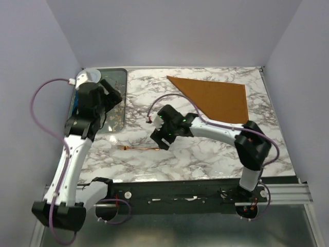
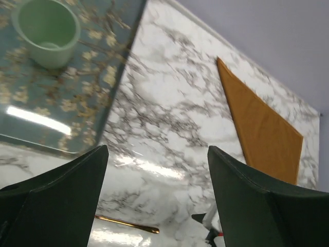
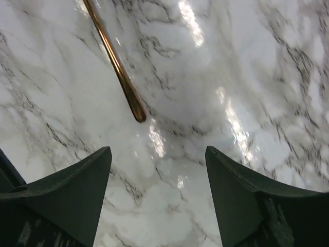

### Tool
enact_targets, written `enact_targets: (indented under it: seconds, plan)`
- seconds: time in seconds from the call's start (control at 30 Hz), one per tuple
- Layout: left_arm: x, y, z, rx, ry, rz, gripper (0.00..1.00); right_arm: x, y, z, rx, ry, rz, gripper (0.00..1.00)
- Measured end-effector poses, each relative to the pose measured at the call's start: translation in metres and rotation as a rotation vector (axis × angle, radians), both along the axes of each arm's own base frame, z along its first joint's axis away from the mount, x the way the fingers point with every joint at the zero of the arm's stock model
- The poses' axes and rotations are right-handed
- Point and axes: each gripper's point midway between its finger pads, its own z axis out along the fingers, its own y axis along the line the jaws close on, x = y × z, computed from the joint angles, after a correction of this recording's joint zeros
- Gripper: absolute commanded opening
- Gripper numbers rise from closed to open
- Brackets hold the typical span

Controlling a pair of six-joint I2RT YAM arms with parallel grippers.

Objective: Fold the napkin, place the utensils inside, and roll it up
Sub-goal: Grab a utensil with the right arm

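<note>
The rust-orange napkin (image 1: 216, 98) lies flat at the back right of the marble table; it shows too in the left wrist view as the napkin (image 2: 262, 128). The copper fork (image 1: 139, 148) lies near the front middle. Its handle (image 3: 115, 62) ends just ahead of my right gripper (image 3: 157, 154), which is open and empty above the marble. In the top view the right gripper (image 1: 160, 140) hovers at the fork's right end. My left gripper (image 2: 158, 149) is open and empty, high over the tray's edge (image 1: 112, 92), with the fork handle (image 2: 128, 224) below it.
A teal flower-patterned tray (image 1: 117, 122) sits at the back left with a pale green cup (image 2: 49, 33) on it. Grey walls close in the table on three sides. The marble table (image 1: 205, 149) ends at a black rail in front.
</note>
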Motion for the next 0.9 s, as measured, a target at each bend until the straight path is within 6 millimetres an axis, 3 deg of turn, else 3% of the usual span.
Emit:
enact_targets:
  seconds: [0.03,0.13,0.2,0.3,0.47,0.6,0.7,0.73,0.9]
  plan:
    - [-0.012,0.021,0.009,0.026,-0.031,0.056,0.87,-0.001,0.012,-0.003,-0.007,-0.01,0.039,0.77]
    - [-0.038,0.053,0.028,0.067,-0.109,0.146,0.87,0.002,0.057,-0.009,-0.024,-0.031,0.149,0.73]
    - [-0.053,0.061,0.03,0.069,-0.132,0.173,0.86,0.006,0.086,-0.014,-0.024,-0.037,0.201,0.72]
    - [-0.065,0.066,0.02,0.064,-0.121,0.188,0.86,0.002,0.113,-0.025,-0.03,-0.035,0.259,0.71]
    - [-0.055,0.066,-0.001,0.072,-0.043,0.18,0.86,-0.011,0.123,-0.052,-0.089,-0.006,0.307,0.59]
    - [-0.049,0.067,-0.014,0.073,0.014,0.177,0.86,-0.015,0.136,-0.052,-0.086,-0.008,0.316,0.46]
    - [-0.049,0.068,-0.007,0.07,0.002,0.18,0.86,-0.016,0.139,-0.053,-0.094,-0.011,0.304,0.17]
    - [-0.049,0.068,-0.003,0.068,-0.006,0.181,0.86,-0.014,0.138,-0.053,-0.098,-0.017,0.297,0.01]
    - [-0.048,0.069,0.004,0.052,-0.025,0.183,0.86,-0.013,0.135,-0.055,-0.112,-0.024,0.265,0.01]
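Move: The utensil, a copper fork lying crosswise, has its middle roughly 12 cm to the right hand's left, 2 cm back and 6 cm below it. From that hand the tray's middle is some 18 cm ahead and 30 cm left, the green cup on it about 17 cm ahead and 30 cm left, and the folded napkin 17 cm ahead and 24 cm right. The fork's middle lies about 12 cm back, 7 cm right and 27 cm below the left hand. Pinching the fork's handle between its fingertips, tines-side of the middle, the right hand ends nearly shut after sweeping about 14 cm left along the fork while sinking 5 cm, wrist turning some 15 degrees counter-clockwise. Its fingers shut mostly once it is down there. The left hand, open and empty, draws off about 7 cm left and 5 cm back. ##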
